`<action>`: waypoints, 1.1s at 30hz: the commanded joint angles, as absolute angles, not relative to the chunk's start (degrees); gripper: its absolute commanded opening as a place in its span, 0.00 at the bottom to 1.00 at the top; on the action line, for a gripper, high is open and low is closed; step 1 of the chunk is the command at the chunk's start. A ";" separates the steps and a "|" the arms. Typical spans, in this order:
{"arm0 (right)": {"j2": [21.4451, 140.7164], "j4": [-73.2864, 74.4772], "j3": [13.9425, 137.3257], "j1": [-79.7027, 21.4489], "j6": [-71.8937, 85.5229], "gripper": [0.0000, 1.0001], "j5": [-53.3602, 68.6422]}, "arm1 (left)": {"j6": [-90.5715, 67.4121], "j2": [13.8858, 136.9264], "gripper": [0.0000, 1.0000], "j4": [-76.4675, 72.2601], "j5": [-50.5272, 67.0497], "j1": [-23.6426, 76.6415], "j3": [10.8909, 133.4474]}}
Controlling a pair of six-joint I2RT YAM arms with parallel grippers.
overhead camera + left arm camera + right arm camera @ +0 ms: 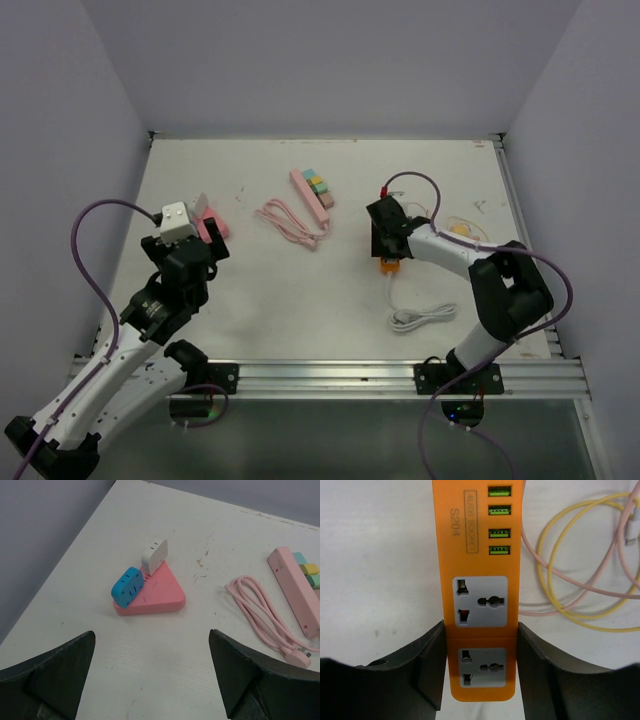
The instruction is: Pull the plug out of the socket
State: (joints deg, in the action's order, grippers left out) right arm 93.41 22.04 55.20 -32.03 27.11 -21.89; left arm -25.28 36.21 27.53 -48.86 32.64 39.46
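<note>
A pink triangular socket block [155,592] lies on the white table, with a blue plug [127,586] and a white plug [154,555] seated on it. My left gripper [151,636] is open and hangs well short of the block, with nothing between its fingers. In the top view the block [214,229] sits right by the left wrist. My right gripper [481,665] is shut on the near end of an orange power strip [477,555], its fingers pressed on both long sides. The strip's two sockets hold no plug. From above, only the strip's end [388,266] shows below the right gripper [387,243].
A long pink power strip [311,196] with coloured adapters lies at the middle back, with a coiled pink cable [288,220] beside it. A coiled white cable [421,317] lies near the front right. Yellow and pink wires [580,580] loop right of the orange strip. Walls enclose the table.
</note>
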 commanded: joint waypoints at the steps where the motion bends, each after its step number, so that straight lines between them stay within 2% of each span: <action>1: 96.40 18.81 60.90 -25.87 24.44 0.01 -23.64 | -24.26 35.77 1.00 27.16 -50.45 32.17 39.46; 11: 105.02 18.54 74.96 -13.98 15.31 0.03 -27.07 | -24.08 36.03 0.99 27.07 -50.10 32.26 39.20; 18: 110.21 20.38 85.32 -10.11 9.49 0.18 -26.46 | -23.99 36.56 1.00 26.72 -49.75 32.17 39.20; 19: 110.82 21.70 86.39 -9.93 9.06 0.23 -25.41 | -23.91 36.65 1.00 26.72 -49.75 32.25 39.20; 21: 112.85 22.41 88.06 -9.93 8.88 0.27 -24.87 | -23.82 37.00 0.99 26.63 -49.66 32.26 39.29; 29: 119.17 22.23 93.60 -8.88 10.11 0.28 -22.94 | -23.99 37.00 0.99 26.63 -49.22 32.26 39.02; 31: 120.49 23.46 96.23 -8.61 10.37 0.39 -22.85 | -23.91 37.00 1.00 26.63 -48.96 32.26 39.02; 32: 120.93 23.81 97.02 -8.44 10.37 0.41 -22.68 | -23.91 37.09 0.99 26.54 -48.96 32.26 39.02; 33: 121.63 24.51 98.51 -8.35 10.46 0.50 -22.07 | -23.91 37.18 0.99 26.63 -49.04 32.26 39.02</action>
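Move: The held socket's goal is the clear far-right part of the table, roughly 20 cm ahead of the right hand and 14 cm to its right, some 2 cm lower. At table height too, the yellow plug lies 5 cm ahead and 21 cm right, the grey cable coil 18 cm back and 10 cm right, and the pink strip 16 cm ahead and 22 cm left. From the left hand that goal is about 28 cm ahead, 62 cm right and 20 cm below. The orange socket, still pinched across its sides by the right fingers, is swept forward about 19 cm and right about 13 cm towards the empty far-right table, its grey cable trailing. The right hand first travels level, then arcs up roughly 5 cm, sinks about 3 cm again while easing forward, and turns some 10 degrees clockwise. The grip stays unchanged. ##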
